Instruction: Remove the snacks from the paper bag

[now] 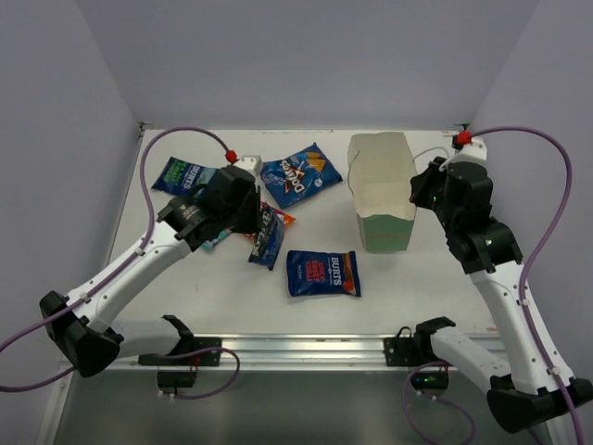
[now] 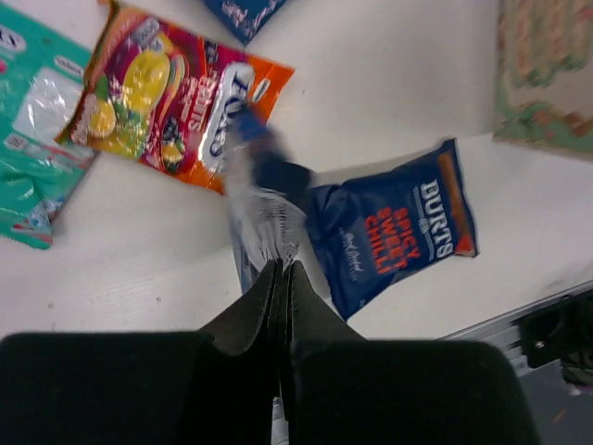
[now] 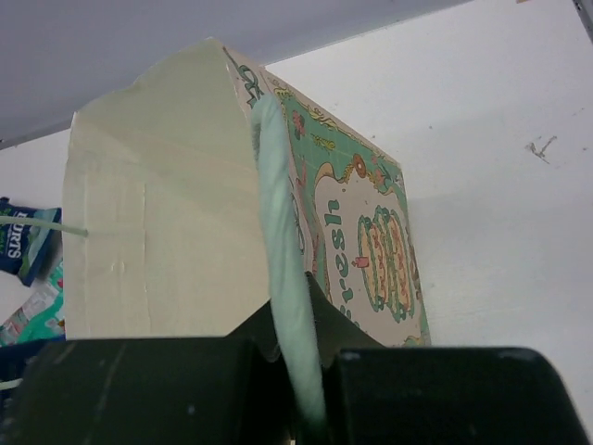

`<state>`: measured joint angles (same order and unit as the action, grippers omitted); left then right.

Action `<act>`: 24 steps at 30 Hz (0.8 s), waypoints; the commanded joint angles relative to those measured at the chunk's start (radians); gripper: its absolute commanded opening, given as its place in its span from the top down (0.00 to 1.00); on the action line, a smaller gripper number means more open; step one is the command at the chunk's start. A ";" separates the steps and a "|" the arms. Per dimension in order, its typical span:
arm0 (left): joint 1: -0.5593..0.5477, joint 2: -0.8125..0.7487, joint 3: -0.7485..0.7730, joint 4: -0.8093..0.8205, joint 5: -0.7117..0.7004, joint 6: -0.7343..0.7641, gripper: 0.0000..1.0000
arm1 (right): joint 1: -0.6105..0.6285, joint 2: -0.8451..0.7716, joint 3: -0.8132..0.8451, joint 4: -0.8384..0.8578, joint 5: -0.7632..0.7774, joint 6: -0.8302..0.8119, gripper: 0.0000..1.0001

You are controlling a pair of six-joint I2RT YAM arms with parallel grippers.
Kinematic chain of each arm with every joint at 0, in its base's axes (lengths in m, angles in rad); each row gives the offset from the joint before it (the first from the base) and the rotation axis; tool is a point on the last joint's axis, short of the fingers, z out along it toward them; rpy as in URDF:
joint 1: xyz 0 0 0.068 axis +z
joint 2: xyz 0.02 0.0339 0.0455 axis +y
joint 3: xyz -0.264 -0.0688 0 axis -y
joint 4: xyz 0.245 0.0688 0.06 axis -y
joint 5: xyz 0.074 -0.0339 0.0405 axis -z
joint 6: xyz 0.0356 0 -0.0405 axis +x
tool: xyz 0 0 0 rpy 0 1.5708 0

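Observation:
The pale green paper bag point(image 1: 380, 190) stands upright at back right with its mouth open. My right gripper point(image 3: 301, 320) is shut on its string handle point(image 3: 278, 222) at the bag's right side point(image 1: 419, 190). My left gripper point(image 2: 281, 269) is shut on the crimped edge of a dark blue snack packet point(image 2: 264, 199), which hangs just above the table point(image 1: 267, 239). Under it lies a red-yellow-orange packet point(image 2: 176, 93). A blue Burts packet point(image 1: 321, 273) lies in front, a blue Doritos packet point(image 1: 298, 174) behind, and a teal packet point(image 1: 183, 173) at back left.
White walls close in the table at the back and on both sides. A metal rail point(image 1: 306, 348) runs along the near edge between the arm bases. The bag's printed side panel point(image 3: 371, 241) faces the right wall.

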<state>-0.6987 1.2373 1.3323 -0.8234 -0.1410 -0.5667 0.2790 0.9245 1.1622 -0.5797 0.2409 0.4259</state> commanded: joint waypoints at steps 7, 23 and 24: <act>0.008 -0.090 -0.301 -0.080 0.021 -0.067 0.87 | -0.004 0.010 0.073 0.041 -0.120 -0.012 1.00; 0.044 -0.151 -0.136 -0.203 -0.396 -0.045 0.00 | -0.006 0.057 0.067 0.139 -0.218 -0.108 1.00; 0.044 -0.160 -0.131 -0.177 -0.390 -0.036 0.00 | -0.006 0.048 0.056 0.167 -0.232 -0.131 1.00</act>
<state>-0.6613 1.1202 1.1538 -1.0676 -0.4690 -0.6262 0.2783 0.9966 1.2114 -0.5304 0.0883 0.3794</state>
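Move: The left hand still holds the navy salt-and-vinegar packet; its bare table spot lies about 6 cm back, straight below by some 23 cm. The Burts chilli packet lies about 17 cm right and 4 cm back from this hand, the orange packet 11 cm ahead and 1 cm right, the teal packet 16 cm ahead and 13 cm left. From the right hand, that spot is roughly 43 cm left, 10 cm back, 30 cm down. Left hand sinks some 11 cm, back and left, opens wide to release the navy packet, then lifts away leftward. ##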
